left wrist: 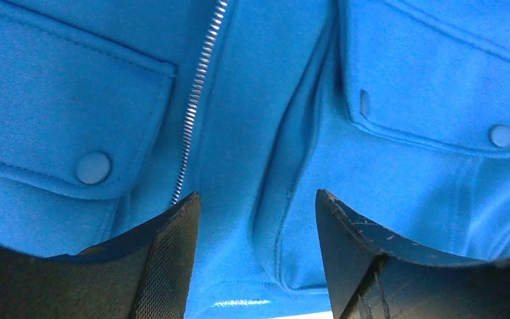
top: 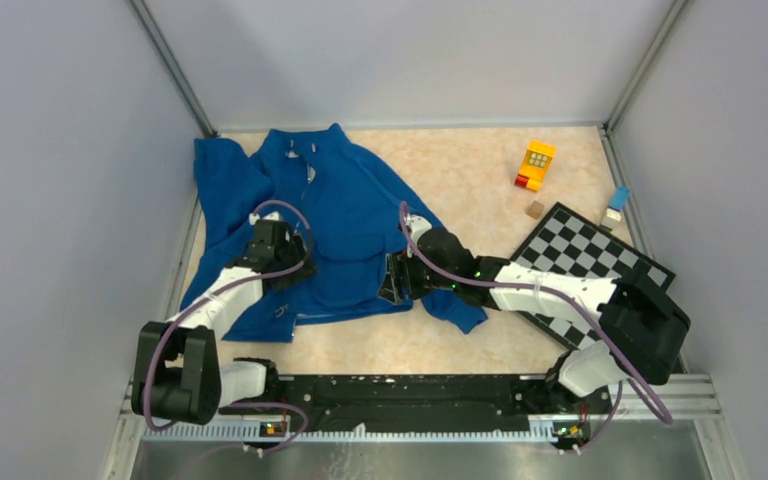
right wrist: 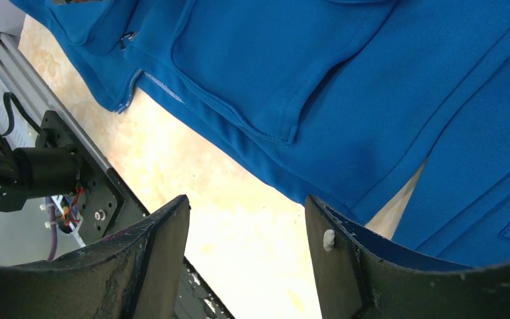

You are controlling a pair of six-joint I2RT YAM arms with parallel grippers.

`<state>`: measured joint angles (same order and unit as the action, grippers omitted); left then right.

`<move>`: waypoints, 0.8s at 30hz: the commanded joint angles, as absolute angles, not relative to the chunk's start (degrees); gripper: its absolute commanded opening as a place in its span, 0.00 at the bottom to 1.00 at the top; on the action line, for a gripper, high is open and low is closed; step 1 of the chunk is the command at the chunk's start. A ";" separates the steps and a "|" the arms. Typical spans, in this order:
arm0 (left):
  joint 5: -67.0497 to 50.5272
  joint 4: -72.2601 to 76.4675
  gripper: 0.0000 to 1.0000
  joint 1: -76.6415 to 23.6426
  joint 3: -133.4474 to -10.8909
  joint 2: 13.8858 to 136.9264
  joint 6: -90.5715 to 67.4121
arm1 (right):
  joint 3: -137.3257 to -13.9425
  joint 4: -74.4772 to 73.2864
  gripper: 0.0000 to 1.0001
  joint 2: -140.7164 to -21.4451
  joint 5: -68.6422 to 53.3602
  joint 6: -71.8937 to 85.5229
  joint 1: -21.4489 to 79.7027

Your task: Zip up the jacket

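Observation:
The royal-blue jacket [top: 350, 220] lies spread on the table, collar toward the back wall. My left gripper [top: 285, 258] hangs low over its front, near the hem. In the left wrist view, the left gripper [left wrist: 257, 207] is open, with a raised fold of the front edge between its fingers and the metal zipper teeth [left wrist: 196, 100] just beside the left finger. Snap-button pockets [left wrist: 53, 113] flank the zipper. My right gripper [top: 395, 285] is at the jacket's lower right hem. It is open [right wrist: 246, 207] over bare table, with the hem [right wrist: 319, 189] close to its right finger.
A checkerboard [top: 590, 260] lies to the right under the right arm. A yellow block toy [top: 537, 163], a small brown cube [top: 534, 209] and a blue-white piece [top: 617, 203] sit at the back right. The black mounting rail [top: 410, 390] runs along the near edge.

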<state>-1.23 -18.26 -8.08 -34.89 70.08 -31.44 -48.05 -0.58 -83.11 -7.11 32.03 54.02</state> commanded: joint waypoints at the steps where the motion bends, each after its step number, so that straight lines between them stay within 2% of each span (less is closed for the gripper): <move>1: 3.28 -17.47 0.67 -8.09 -35.34 72.81 -33.04 | -50.47 0.89 0.63 -81.95 -5.84 30.48 54.40; 7: 1.19 -16.72 0.51 -8.12 -35.19 74.05 -32.49 | -50.65 1.05 0.63 -83.34 -6.27 30.16 54.44; 10: 0.63 -17.76 0.29 -8.16 -35.59 73.99 -32.09 | -50.80 1.14 0.63 -83.74 -6.36 29.97 54.41; 14: -0.56 -19.61 0.13 -8.17 -36.04 71.27 -30.92 | -51.00 0.97 0.63 -84.16 -5.73 29.07 54.43; 19: -4.24 -23.52 0.07 -8.17 -38.07 67.11 -29.39 | -52.65 -0.65 0.63 -86.72 -3.70 24.92 54.40; 24: -10.62 -24.52 0.02 -8.17 -38.87 65.17 -28.31 | -60.98 -9.83 0.71 -92.23 4.60 12.10 57.75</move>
<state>-4.38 -22.50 -8.03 -36.62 67.18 -29.85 -53.15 -4.51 -89.12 -3.20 23.90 54.39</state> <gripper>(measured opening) 0.049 0.680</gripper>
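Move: Below the left hand's open fingers lies the jacket's right front strip, some 2 cm down; the zipper teeth run about 4 cm to the left, level with the hand. The zip pull sits roughly 6 cm back and 5 cm left, and the bottom hem about 8 cm straight back. From the right hand that strip is some 18 cm left, 3 cm ahead and 9 cm lower; the hem's right corner is about 4 cm back and 5 cm right. The left fingers pinch the cloth of the right front strip just right of the zipper: the hand sinks nearly 2 cm, stays down while they close from about two-thirds open to almost shut, then lifts the cloth some 3 cm, easing slightly right. The right hand waits, fingers open, then late dips about 2 cm down and forward over the jacket's right front, tilting slightly. ##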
